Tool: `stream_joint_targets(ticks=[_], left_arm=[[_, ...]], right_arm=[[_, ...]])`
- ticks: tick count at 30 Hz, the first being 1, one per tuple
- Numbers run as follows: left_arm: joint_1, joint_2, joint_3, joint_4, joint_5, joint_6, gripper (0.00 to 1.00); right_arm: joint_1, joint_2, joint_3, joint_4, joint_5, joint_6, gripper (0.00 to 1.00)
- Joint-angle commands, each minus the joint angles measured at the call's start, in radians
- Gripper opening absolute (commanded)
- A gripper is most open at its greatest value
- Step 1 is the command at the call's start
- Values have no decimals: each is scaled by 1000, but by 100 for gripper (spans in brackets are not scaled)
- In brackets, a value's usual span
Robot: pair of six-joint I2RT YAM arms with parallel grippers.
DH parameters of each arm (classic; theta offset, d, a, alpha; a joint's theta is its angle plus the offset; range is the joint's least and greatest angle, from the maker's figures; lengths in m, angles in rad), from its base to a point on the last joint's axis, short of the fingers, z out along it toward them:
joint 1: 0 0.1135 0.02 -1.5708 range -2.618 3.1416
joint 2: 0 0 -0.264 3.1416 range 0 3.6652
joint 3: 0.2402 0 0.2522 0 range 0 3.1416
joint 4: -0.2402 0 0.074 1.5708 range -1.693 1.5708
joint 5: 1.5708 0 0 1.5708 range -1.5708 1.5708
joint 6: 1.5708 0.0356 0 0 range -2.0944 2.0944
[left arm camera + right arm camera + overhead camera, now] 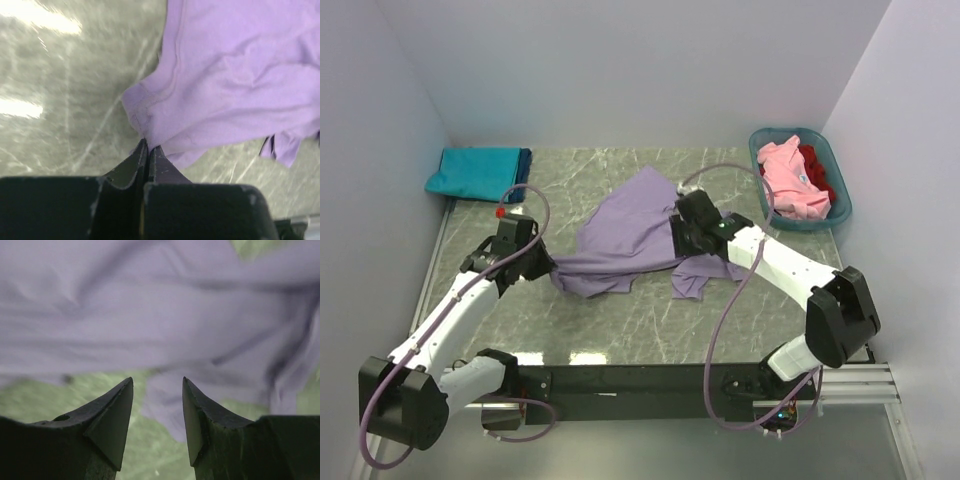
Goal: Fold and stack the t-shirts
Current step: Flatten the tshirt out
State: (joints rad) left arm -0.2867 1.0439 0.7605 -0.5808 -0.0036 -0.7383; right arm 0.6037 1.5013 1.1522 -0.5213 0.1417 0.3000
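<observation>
A lavender-purple t-shirt lies crumpled in the middle of the marble table. My left gripper is shut on its near-left edge; in the left wrist view the cloth is pinched between the closed tips. My right gripper hovers over the shirt's right side with its jaws open and nothing between them; purple cloth fills that view beyond the tips. A folded teal t-shirt on a dark blue one lies at the back left. Pink and red t-shirts sit in the basket.
A teal-blue plastic basket stands at the back right against the wall. White walls close in the table on three sides. The arms' black base rail runs along the near edge.
</observation>
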Motion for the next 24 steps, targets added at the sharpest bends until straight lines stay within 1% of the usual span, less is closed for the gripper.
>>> stream_joint_targets(ticks=[1, 3, 6, 9, 15, 18, 21, 24], left_arm=[[20, 8, 65, 10, -78, 33, 1], [23, 5, 74, -2, -93, 43, 1], [30, -21, 76, -33, -119, 54, 1], [44, -53, 63, -60, -145, 60, 1], [52, -88, 39, -74, -136, 48, 1], [55, -96, 31, -68, -136, 48, 1], [57, -90, 34, -65, -130, 47, 1], [58, -90, 34, -62, -147, 42, 1]], right_arm=[[-34, -61, -98, -48, 76, 82, 51], [-65, -85, -149, -42, 130, 114, 52], [-142, -127, -202, -23, 160, 157, 52], [-180, -131, -226, -13, 141, 174, 53], [-206, -84, -264, 9, 107, 175, 54], [-219, -62, -278, 29, 50, 156, 52], [-220, -29, -264, 15, 39, 143, 51], [-222, 10, -261, 4, 58, 145, 46]])
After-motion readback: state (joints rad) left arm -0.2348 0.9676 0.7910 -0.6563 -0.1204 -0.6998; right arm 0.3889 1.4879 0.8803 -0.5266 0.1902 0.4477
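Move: From the right hand, open in the air over the shirt's middle, the t-shirt's right edge lies about 15 cm to the right, 4 cm back and some 11 cm below. The loose near flap of the shirt lies roughly 12 cm back and 1 cm right of that hand; the basket stands about 22 cm ahead and 36 cm to its right. The left hand holds the shirt's left corner, and the right edge is about 52 cm to its right, level ahead, and 10 cm lower. Sweeping right about 10 cm while sinking and easing back a little, the open right hand passes over the shirt to its right edge. It turns some 20 degrees clockwise and then drops more steeply, about 9 cm lower in all, fingers tipping down astride the folded edge, not yet closing on it. The left hand keeps its pinch on the left corner and draws it about 4 cm left and slightly up. ##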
